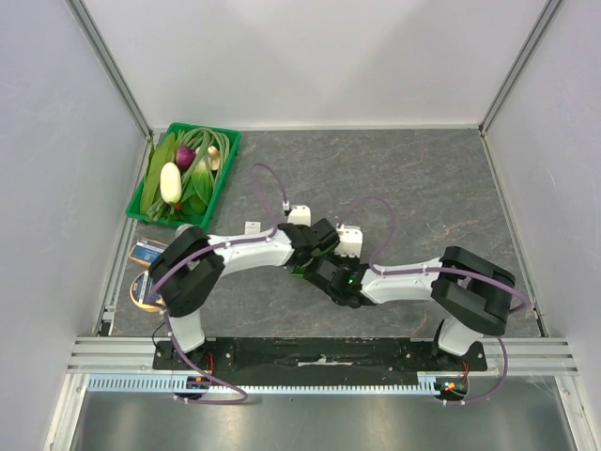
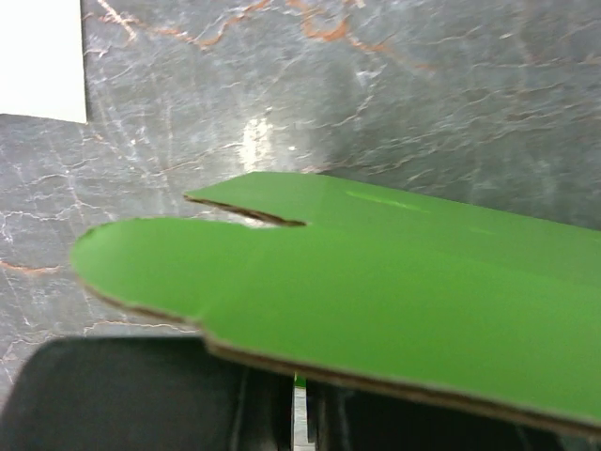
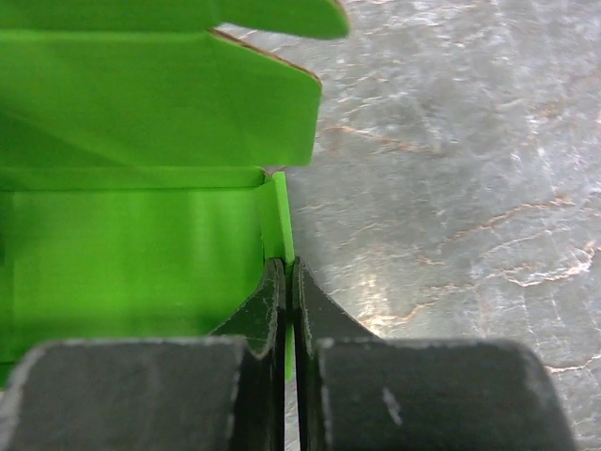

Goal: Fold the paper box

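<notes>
The paper box is bright lime-green card, and both arms hold it just above the grey marbled table. In the left wrist view a rounded flap and a slit spread over my left gripper; its dark fingers are shut, with a green sliver of card between them. In the right wrist view the box shows an inner floor, a back wall and flaps. My right gripper is shut on its thin upright right-hand wall. From above, the two grippers meet at mid-table and hide almost all of the card.
A green crate of vegetables stands at the back left. A small white block lies behind the left arm. A tape roll and a small blue-and-orange object sit by the left wall.
</notes>
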### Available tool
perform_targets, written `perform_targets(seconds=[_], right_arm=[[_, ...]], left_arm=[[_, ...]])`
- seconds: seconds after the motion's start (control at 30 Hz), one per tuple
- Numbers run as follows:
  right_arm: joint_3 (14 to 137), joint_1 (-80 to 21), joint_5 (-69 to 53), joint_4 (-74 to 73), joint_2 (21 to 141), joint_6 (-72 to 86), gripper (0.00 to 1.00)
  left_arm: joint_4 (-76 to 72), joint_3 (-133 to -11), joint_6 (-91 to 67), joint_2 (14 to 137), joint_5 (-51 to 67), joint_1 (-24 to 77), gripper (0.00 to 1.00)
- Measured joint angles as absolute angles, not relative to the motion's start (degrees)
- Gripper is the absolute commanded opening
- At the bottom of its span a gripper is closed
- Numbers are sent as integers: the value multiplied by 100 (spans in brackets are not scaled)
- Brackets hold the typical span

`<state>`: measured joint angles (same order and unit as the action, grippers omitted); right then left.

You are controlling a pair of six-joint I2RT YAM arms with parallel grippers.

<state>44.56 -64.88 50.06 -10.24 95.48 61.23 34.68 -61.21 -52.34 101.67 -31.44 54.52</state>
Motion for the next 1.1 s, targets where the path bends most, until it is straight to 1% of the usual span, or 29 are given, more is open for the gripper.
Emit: perform_targets(seconds=[0.07, 0.1, 0.3, 0.37, 0.4, 0.5, 0.57, 0.67, 0.8, 0.87, 1.0, 1.1], right_arm=[[4283, -6392, 5017, -1037, 9421, 6453, 0], [4204, -6381, 5054, -1033, 9362, 6578, 0], [4165, -6416, 5155, -1011, 9360, 6648, 0], [4167, -6440, 5221, -991, 9386, 6628, 2], [4171, -6458, 5256, -980, 9400, 6600, 3], [4185, -6488, 5297, -965, 9413, 6357, 7], [4215, -6528, 5260, -963, 9419, 6165, 10], [4228, -6580, 5229, -947, 9419, 5940, 11], [4248, -6523, 5089, -902, 9417, 5695, 13], [4257, -6519, 5054, -897, 9424, 5614, 18], [4257, -6429, 4814, -899, 9467, 5478, 24], [4259, -6420, 4661, -937, 9441, 5339, 32]], left_arm=[[3833, -6643, -5430, 10567, -3336, 5535, 2], [3876, -6720, -5448, 10619, -3363, 5568, 2], [3798, -6681, -5461, 10554, -3409, 5614, 2], [3649, -6569, -5446, 10453, -3402, 5623, 10], [3551, -6475, -5435, 10394, -3393, 5627, 20], [3116, -6038, -5376, 10136, -3315, 5647, 34], [2912, -5717, -5330, 9942, -3256, 5688, 38], [2674, -5376, -5280, 9620, -3039, 5658, 46], [2539, -4915, -5236, 9039, -2735, 5631, 53], [2493, -4729, -5214, 8665, -2582, 5599, 56], [2370, -4407, -5157, 7795, -2364, 5463, 60], [2364, -4187, -5070, 7133, -2217, 5295, 61]])
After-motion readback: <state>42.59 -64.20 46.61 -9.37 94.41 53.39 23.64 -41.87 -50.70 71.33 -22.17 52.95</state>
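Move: The left hand's shut fingers are at the left wall of the paper box, whose middle lies about 5 cm to their right, roughly level with them in depth and height. The raised lid stands over the far side, some 4 cm ahead, 5 cm right and 3 cm higher; the white card lies about 7 cm ahead and 9 cm left, on the table. From the right hand, shut on the right wall, the box's middle is about 5 cm left and 1 cm lower. The left hand, closed at the box's left wall, bears about 1.5 cm to the right and the right hand, still pinching the opposite wall, goes the same way with it; both hold there briefly. Then the left opens wide while drawing back about 4 cm and a little left, rises some 6 cm clear of the wall and rolls about 20 degrees so its left side drops, while the right stays around its wall, parts its fingers slightly and sinks about 1 cm. ##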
